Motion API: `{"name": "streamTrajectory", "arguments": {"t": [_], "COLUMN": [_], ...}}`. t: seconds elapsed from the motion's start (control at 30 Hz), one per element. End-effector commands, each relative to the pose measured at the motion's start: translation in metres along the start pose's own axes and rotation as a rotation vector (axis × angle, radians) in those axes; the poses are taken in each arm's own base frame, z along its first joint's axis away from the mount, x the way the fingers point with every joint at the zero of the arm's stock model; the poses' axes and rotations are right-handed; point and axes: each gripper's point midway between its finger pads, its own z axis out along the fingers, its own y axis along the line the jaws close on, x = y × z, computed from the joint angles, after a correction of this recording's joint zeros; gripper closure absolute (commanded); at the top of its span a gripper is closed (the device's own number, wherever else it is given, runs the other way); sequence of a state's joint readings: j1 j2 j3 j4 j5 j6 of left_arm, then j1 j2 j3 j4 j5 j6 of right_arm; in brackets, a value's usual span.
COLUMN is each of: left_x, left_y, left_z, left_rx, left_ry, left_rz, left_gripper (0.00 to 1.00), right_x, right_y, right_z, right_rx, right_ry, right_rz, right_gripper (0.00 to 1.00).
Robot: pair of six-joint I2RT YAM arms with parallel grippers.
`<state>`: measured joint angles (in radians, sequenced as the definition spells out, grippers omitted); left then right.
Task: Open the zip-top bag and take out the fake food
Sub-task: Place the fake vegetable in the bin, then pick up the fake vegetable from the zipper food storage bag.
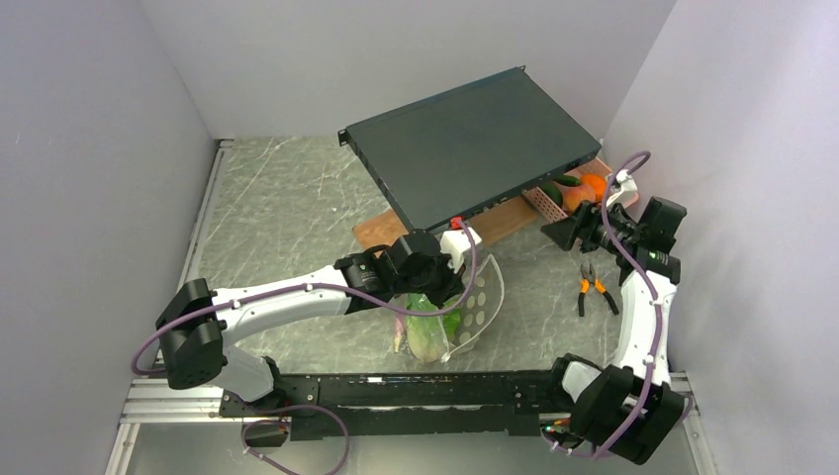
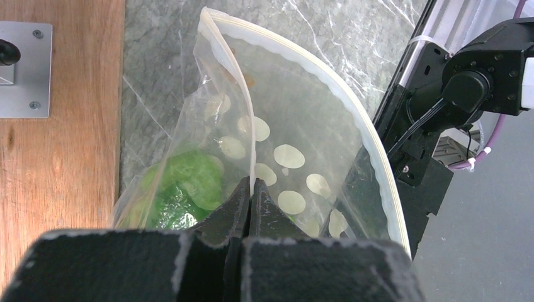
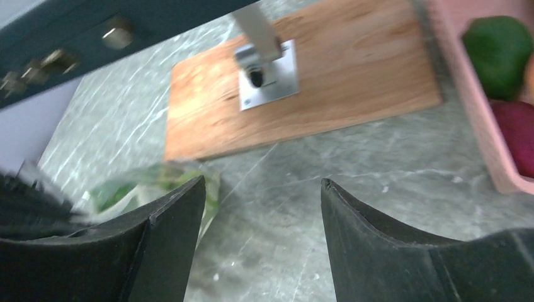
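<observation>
The clear zip-top bag [image 1: 473,309] hangs just in front of the arm bases, its mouth gaping open in the left wrist view, with the pale zip strip [image 2: 352,107] curving round it. My left gripper [image 2: 250,189] is shut on one edge of the bag's rim and holds it up. Green leafy fake food [image 2: 182,189] lies inside, also seen from above [image 1: 428,338]. My right gripper [image 1: 564,233] hovers open to the right of the bag, nothing between its fingers [image 3: 263,182]. The bag [image 3: 151,182] shows at its left.
A pink basket [image 3: 485,126] at the right holds a green piece [image 3: 497,47], a red one [image 3: 519,129] and an orange one [image 1: 592,186]. Orange-handled pliers [image 1: 594,287] lie by the right arm. A dark flat case [image 1: 475,148] is held up above a wooden board [image 3: 302,82] by a metal post.
</observation>
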<state>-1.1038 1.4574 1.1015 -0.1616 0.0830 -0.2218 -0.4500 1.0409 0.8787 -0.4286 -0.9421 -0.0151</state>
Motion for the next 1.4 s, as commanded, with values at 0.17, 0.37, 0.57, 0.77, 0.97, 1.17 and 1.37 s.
{"name": "streamTrajectory", "arguments": {"t": [0.17, 0.37, 0.57, 0.77, 0.97, 1.17, 1.37], "left_x": [-0.029, -0.034, -0.041, -0.043, -0.047, -0.051, -0.059], "left_y": [-0.016, -0.021, -0.024, -0.025, -0.026, -0.025, -0.028], "left_z": [-0.010, -0.008, -0.008, -0.010, -0.013, -0.017, -0.021], "left_rx": [0.060, 0.077, 0.086, 0.079, 0.074, 0.068, 0.074], "left_ry": [-0.094, -0.098, -0.111, -0.119, -0.127, -0.139, -0.158], "left_rz": [0.022, 0.023, 0.023, 0.016, 0.009, -0.002, -0.008], "left_gripper": [1.00, 1.00, 1.00, 1.00, 1.00, 1.00, 1.00], "right_x": [0.037, 0.058, 0.079, 0.106, 0.130, 0.151, 0.163], "right_y": [0.113, 0.160, 0.189, 0.189, 0.184, 0.180, 0.166], "right_z": [-0.031, -0.040, -0.032, -0.022, -0.016, -0.012, 0.006], "right_rx": [-0.497, -0.670, -0.750, -0.785, -0.800, -0.810, -0.728], "right_ry": [0.088, 0.090, 0.125, 0.203, 0.264, 0.309, 0.330], "right_rz": [-0.287, -0.483, -0.604, -0.644, -0.728, -0.775, -0.751], "right_gripper": [0.33, 0.37, 0.45, 0.56, 0.60, 0.63, 0.59]}}
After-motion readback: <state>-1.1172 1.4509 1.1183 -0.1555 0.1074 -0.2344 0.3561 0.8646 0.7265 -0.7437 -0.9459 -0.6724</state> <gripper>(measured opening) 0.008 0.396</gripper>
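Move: The green vegetable in the zip-top bag lies about 25 cm left of the right hand, 16 cm back and 16 cm below; the bag's open mouth is nearer, some 17 cm left and 14 cm back, 9 cm down. The wooden board's middle is 24 cm left, 5 cm ahead. From the left hand, already pinching the bag's rim, the vegetable is about 4 cm left, 1 cm ahead, 12 cm down. Right hand sweeps some 23 cm left and back to the bag's mouth, turning counter-clockwise, then dips, fingers narrowing. ##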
